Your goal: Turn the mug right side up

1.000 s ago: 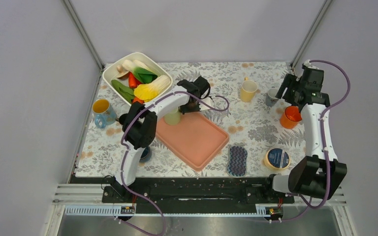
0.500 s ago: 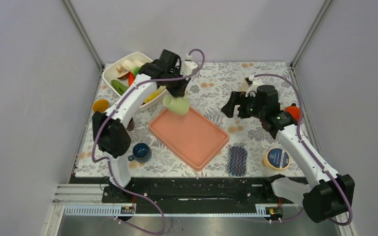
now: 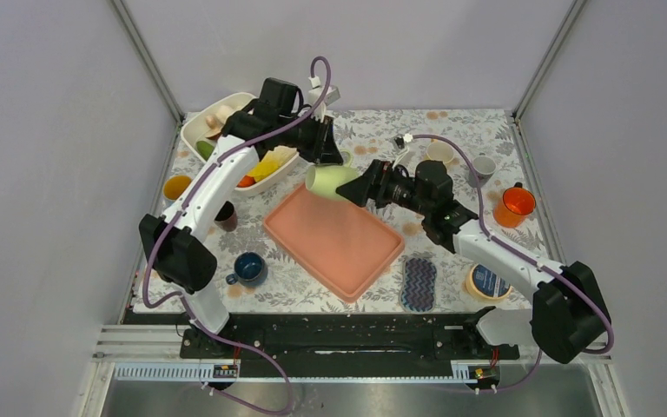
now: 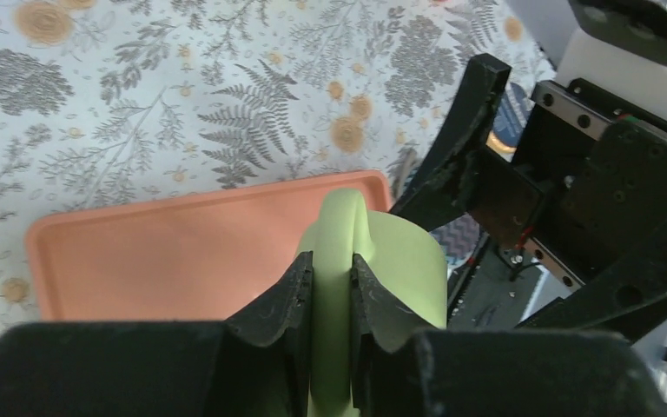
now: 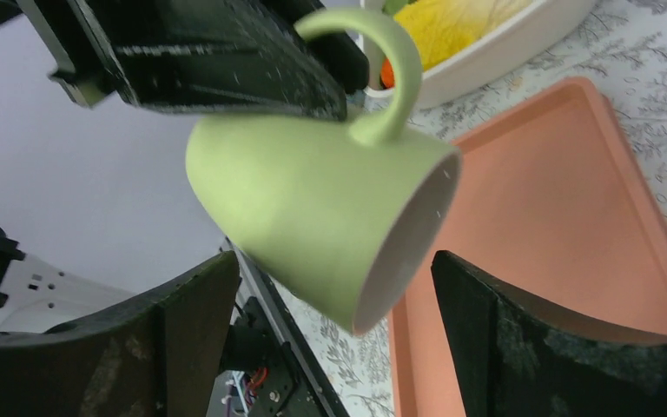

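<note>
The light green mug [image 3: 330, 181] hangs in the air over the far edge of the pink tray [image 3: 339, 252], tipped on its side with the handle up. My left gripper [image 3: 326, 159] is shut on the handle, which shows pinched between its jaws in the left wrist view [image 4: 332, 278]. My right gripper [image 3: 361, 190] stands open just to the right of the mug. In the right wrist view the mug's body [image 5: 313, 208] sits between the spread fingers [image 5: 195, 304] without touching them, its mouth facing the lower right.
A white bowl [image 3: 204, 130] of vegetables stands at the back left. Around the table stand a yellow mug [image 3: 176, 187], a dark blue mug [image 3: 248, 267], an orange cup [image 3: 516, 206], a grey cup [image 3: 483, 167] and a cream mug [image 3: 439, 152]. A striped sponge [image 3: 418, 283] and a tape roll [image 3: 488, 280] lie near the front right.
My left gripper has lifted the mug off the tray's edge and tipped it sideways. The right arm has swung in from the far right and now brackets the mug with open jaws.
</note>
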Available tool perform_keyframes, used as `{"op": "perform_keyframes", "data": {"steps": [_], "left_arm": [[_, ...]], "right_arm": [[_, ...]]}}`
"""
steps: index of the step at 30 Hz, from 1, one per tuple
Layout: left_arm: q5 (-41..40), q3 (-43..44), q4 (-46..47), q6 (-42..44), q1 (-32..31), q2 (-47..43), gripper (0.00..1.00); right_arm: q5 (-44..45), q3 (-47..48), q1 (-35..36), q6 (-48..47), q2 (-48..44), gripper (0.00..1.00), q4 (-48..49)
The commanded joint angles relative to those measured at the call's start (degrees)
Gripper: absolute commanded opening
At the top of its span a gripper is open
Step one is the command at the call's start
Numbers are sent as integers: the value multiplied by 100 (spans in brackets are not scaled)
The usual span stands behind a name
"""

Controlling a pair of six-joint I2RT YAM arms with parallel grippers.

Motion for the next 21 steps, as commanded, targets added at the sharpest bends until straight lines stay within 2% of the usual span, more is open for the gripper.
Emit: {"op": "perform_keyframes", "data": {"steps": [1, 3, 4, 6, 7, 8, 9, 10, 11, 12, 14, 16, 17, 21], "left_arm": [[806, -101, 769, -686, 22, -539, 0], [947, -174, 866, -794, -12, -541, 0], [1009, -225, 930, -829, -29, -534, 0], [1141, -376, 1075, -957, -41, -531, 0], [1241, -448, 1151, -1017, -32, -535, 0], [1282, -492, 1183, -1058, -32, -529, 0], [1292, -529, 1212, -1083, -20, -527, 0], [1272, -555, 1233, -1089, 8, -545, 0], [1199, -571, 1250, -1086, 55, -559, 2], [1079, -589, 1241, -1071, 118, -580, 19], [729, -635, 1226, -1024, 272, -633, 63], [415, -636, 1157, -945, 466, -670, 90], [365, -603, 1119, -892, 594, -668, 98], [-289, -225, 540, -213, 1027, -542, 99]], "right_arm": [[-433, 468, 111, 538, 228, 84, 1039], [-715, 502, 153, 819, 344, 77, 1579], [-787, 515, 158, 924, 381, 70, 1789], [-847, 528, 172, 988, 387, 49, 2161], [-815, 523, 174, 962, 358, 33, 2190], [-745, 519, 172, 884, 312, 17, 2108], [-641, 517, 168, 724, 225, 5, 1903], [-479, 536, 159, 482, 119, 0, 1500], [-261, 587, 165, 148, 0, 0, 966], [30, 668, 161, -202, -124, 0, 384], [671, 901, 165, -1140, -299, 0, -772], [1426, 1078, 147, -1849, -378, 0, -1757], [1751, 1135, 122, -2141, -380, 0, -2250], [2930, 1259, -214, -2853, -225, 0, -3397]]}}
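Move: The green mug hangs by its handle from the left fingers, its middle about 4 cm back and 3 cm below the left hand. From the open right hand that middle is some 7 cm to the left, 1 cm ahead and 3 cm up. The tray's middle lies about 7 cm left, 5 cm back and 24 cm below the right hand; the yellow mug is roughly 16 cm ahead, 22 cm right and 19 cm down. The right hand rises some 6.5 cm, edging left, and closes on the green mug's wall at the rim, one finger inside, while the left hand keeps the handle pinched and lifts slightly. Then the left fingers open wide and draw off left and forward, and the right hand carries the mug down about 7 cm, rightward and a little forward, its fingers tipping down some 30 degrees. ##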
